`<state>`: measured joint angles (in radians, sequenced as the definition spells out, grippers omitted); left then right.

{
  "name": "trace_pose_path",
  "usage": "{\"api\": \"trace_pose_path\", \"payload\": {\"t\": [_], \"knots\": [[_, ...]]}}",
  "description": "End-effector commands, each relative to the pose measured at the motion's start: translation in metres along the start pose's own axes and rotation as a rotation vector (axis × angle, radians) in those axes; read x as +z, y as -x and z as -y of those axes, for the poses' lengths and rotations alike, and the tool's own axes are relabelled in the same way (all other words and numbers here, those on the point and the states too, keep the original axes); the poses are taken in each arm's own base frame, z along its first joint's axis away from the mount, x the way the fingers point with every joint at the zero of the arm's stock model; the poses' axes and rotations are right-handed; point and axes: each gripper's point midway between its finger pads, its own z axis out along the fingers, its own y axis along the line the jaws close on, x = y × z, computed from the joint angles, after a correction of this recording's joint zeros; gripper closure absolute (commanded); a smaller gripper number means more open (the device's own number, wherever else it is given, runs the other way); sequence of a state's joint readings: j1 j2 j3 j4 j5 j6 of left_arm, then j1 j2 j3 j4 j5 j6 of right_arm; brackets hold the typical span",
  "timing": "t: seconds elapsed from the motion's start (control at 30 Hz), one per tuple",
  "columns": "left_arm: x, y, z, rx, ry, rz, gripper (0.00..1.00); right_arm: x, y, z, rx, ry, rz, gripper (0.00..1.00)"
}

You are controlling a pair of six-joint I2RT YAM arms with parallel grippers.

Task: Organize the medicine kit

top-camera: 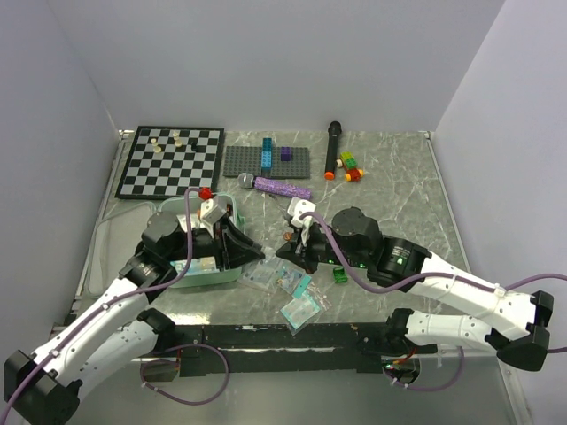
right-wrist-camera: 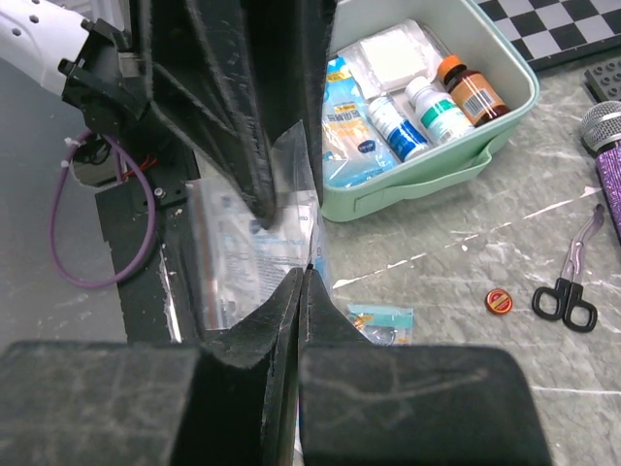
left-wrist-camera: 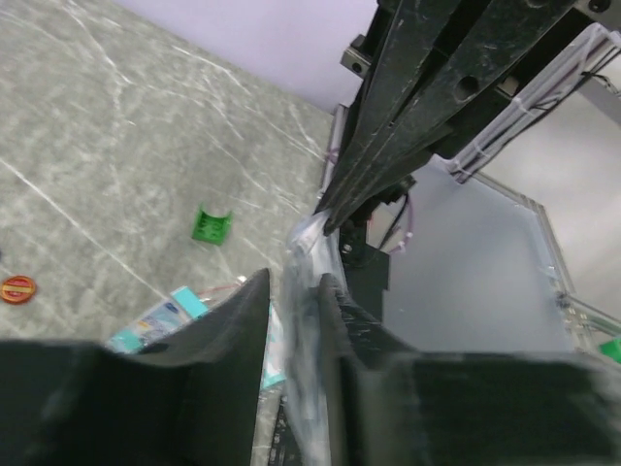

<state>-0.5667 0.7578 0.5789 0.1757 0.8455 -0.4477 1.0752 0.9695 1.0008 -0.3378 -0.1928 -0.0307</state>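
Note:
The mint-green medicine kit (top-camera: 213,280) lies open under my left arm; in the right wrist view its tray (right-wrist-camera: 437,180) holds bottles, gauze and a blue packet. A clear plastic bag (left-wrist-camera: 309,243) hangs between the two grippers just right of the kit. My right gripper (right-wrist-camera: 303,277) is shut on one edge of that bag (right-wrist-camera: 243,252). My left gripper (left-wrist-camera: 294,286) has the bag between its fingers: one finger lies against it, and a thin gap shows at the other. From above, the left gripper (top-camera: 252,252) and right gripper (top-camera: 283,251) nearly meet.
Teal-edged packets (top-camera: 301,310) and another clear bag (top-camera: 266,276) lie near the front edge. Small scissors (right-wrist-camera: 568,291), a red cap (right-wrist-camera: 499,301) and a green brick (top-camera: 339,274) sit nearby. Chessboard (top-camera: 173,164), grey studded plate (top-camera: 266,162), purple microphone (top-camera: 279,187) and black microphone (top-camera: 332,146) are at the back.

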Motion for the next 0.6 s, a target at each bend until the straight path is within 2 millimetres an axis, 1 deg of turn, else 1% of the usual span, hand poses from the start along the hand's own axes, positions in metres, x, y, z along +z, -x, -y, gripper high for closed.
{"api": "trace_pose_path", "payload": {"t": [0.0, 0.03, 0.1, 0.13, 0.17, 0.2, 0.23, 0.3, 0.37, 0.4, 0.43, 0.5, 0.57], "knots": [[0.003, 0.004, 0.011, 0.054, -0.070, 0.001, 0.79, -0.006, 0.034, -0.004, -0.008, 0.020, 0.081, 1.00], [0.003, 0.004, 0.010, 0.059, -0.071, 0.000, 0.83, -0.006, 0.034, -0.004, -0.007, 0.018, 0.081, 1.00], [0.003, 0.005, 0.009, 0.075, -0.055, 0.010, 0.96, -0.006, 0.036, -0.004, -0.003, 0.019, 0.084, 1.00], [0.003, 0.008, 0.004, 0.092, -0.022, 0.030, 0.99, -0.006, 0.037, -0.003, 0.003, 0.014, 0.083, 1.00], [0.001, 0.010, 0.003, 0.109, -0.005, 0.047, 0.99, -0.006, 0.038, 0.000, 0.019, -0.002, 0.074, 0.86], [-0.001, 0.016, -0.004, 0.141, 0.044, 0.081, 0.99, -0.006, 0.040, 0.002, 0.053, -0.015, 0.071, 0.64], [-0.004, 0.022, -0.007, 0.178, 0.076, 0.114, 0.99, -0.006, 0.040, 0.005, 0.088, -0.021, 0.065, 0.47], [-0.011, 0.037, -0.017, 0.242, 0.169, 0.183, 0.99, -0.009, 0.044, 0.012, 0.175, -0.023, 0.078, 0.27], [-0.017, 0.050, -0.022, 0.329, 0.223, 0.233, 0.99, -0.014, 0.049, 0.017, 0.259, 0.010, 0.105, 0.07], [-0.018, 0.055, -0.022, 0.388, 0.229, 0.244, 0.99, -0.016, 0.052, 0.020, 0.303, 0.030, 0.119, 0.02], [-0.020, 0.060, -0.020, 0.439, 0.232, 0.256, 0.99, -0.018, 0.054, 0.024, 0.347, 0.042, 0.125, 0.00], [-0.023, 0.067, -0.017, 0.538, 0.238, 0.278, 0.99, -0.020, 0.057, 0.026, 0.411, 0.093, 0.131, 0.00], [-0.023, 0.068, -0.016, 0.647, 0.233, 0.258, 0.99, -0.018, 0.058, 0.025, 0.467, 0.142, 0.128, 0.00]]}}
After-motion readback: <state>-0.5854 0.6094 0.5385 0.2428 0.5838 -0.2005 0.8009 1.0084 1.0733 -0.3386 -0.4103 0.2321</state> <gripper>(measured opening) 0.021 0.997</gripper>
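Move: The clear pouch hangs between the two hands, its middle about 4 cm below the left hand and 1 cm to its right, level with it fore and aft; from the right hand it lies roughly 2 cm left and 4 cm down. From the left hand, the open green case sits about 10 cm ahead, 15 cm left and 20 cm below, and the small blue-topped packet on the table about 2 cm ahead, 6 cm right and 25 cm down. The left hand stays almost in place while its part-open fingers shut on the pouch beside the right fingertips, and only then does the right hand let go, opening wide and drawing off from the pouch about 5 cm, mainly forward, also up and to its right, with a roll of some 15 degrees. Keeping the pouch pinched, the left hand then lifts it away, up and forward about 3 cm each and a little left, rolling and swinging its fingers counter-clockwise from pointing right towards forward. ##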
